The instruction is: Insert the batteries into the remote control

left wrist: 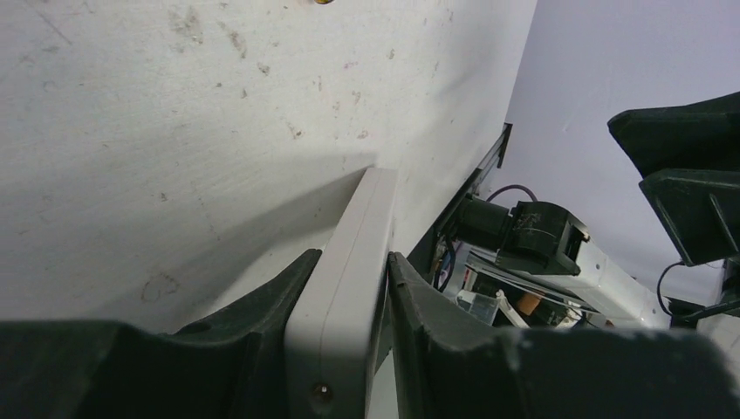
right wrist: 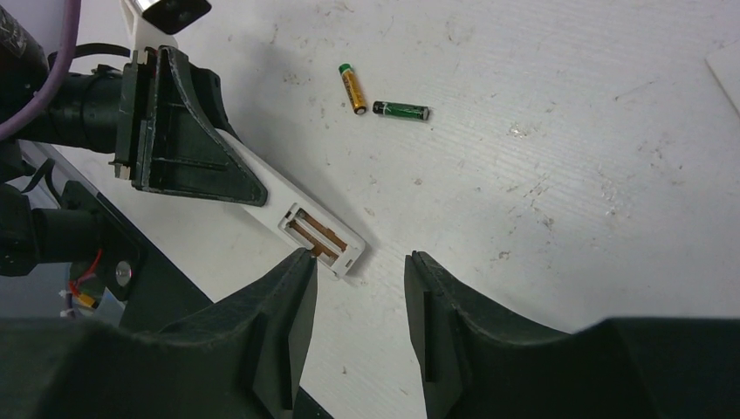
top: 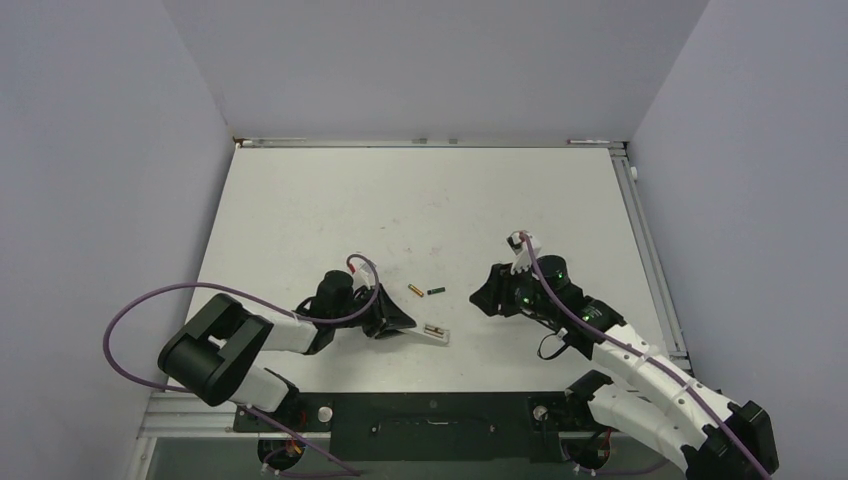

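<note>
The remote control (top: 432, 333) is a slim white bar lying near the table's front middle. Its open battery compartment (right wrist: 316, 237) faces up and shows brown inside. My left gripper (top: 395, 322) is shut on the remote's other end, with a black finger against each long side (left wrist: 353, 255). The two batteries lie loose just beyond it: a yellow-gold one (right wrist: 352, 89) and a dark green one (right wrist: 401, 111), almost end to end (top: 414, 291). My right gripper (right wrist: 359, 255) hangs open and holds nothing. It is well above the table, just right of the compartment end.
The black base rail (top: 430, 425) runs along the near table edge, close in front of the remote. A purple cable (top: 150, 300) loops off the left arm. A flat white piece (right wrist: 726, 74) shows at the right edge of the right wrist view. Grey walls (top: 100, 150) enclose the table.
</note>
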Controlling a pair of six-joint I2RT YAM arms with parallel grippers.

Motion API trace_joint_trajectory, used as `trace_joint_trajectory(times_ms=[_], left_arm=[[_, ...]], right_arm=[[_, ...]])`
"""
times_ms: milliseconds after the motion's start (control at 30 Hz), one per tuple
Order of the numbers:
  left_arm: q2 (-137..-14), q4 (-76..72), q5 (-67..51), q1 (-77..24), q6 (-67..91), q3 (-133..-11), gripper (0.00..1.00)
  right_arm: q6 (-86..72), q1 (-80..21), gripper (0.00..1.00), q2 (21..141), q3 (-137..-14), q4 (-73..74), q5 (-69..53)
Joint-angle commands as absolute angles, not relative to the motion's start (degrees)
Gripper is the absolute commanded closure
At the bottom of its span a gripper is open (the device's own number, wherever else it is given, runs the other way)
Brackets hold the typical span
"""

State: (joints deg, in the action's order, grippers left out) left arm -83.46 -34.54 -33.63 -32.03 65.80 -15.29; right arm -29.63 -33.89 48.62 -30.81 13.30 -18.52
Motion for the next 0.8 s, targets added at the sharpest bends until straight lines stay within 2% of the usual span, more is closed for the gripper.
trace_joint_trajectory(times_ms=[0, 333, 767], left_arm=[[-84.0, -33.7, -29.8, -32.8, 64.7, -15.8, 0.67], [-80.9, -28.2, -27.8, -33.5, 62.8, -15.3, 0.47], [-70.1, -14.7, -24.0, -33.9, 60.2, -14.3, 0.44]], right_arm=[[-29.8, -35.7, 0.59, 48.3, -30.0, 11.8, -16.9], [-29.5, -37.6, 0.58, 49.7, -30.0, 11.8, -15.4], [-29.6, -40.0, 0.58, 52.6, -30.6, 10.6, -14.1]])
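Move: Just off the left fingertips, the remote's middle lies some 4 cm to the right and about 3 cm below, level fore and aft; its near end is still between the fingers. From the right hand, the remote's middle is about 12 cm left, 1 cm back and 13 cm down. The green battery lies about 12 cm ahead and 9 cm left of the right hand, with the orange one also 12 cm ahead but 14 cm left, both on the table. Letting go of the remote at the table, the left hand spreads its already loosening fingers to about half open while sinking some 1.5 cm, then backs off about 2 cm to the left and slightly back, its left side rolling up a little. Meanwhile the right hand, fingers part open and empty, eases down about 2 cm, with a little back and left, towards the remote's compartment end. ##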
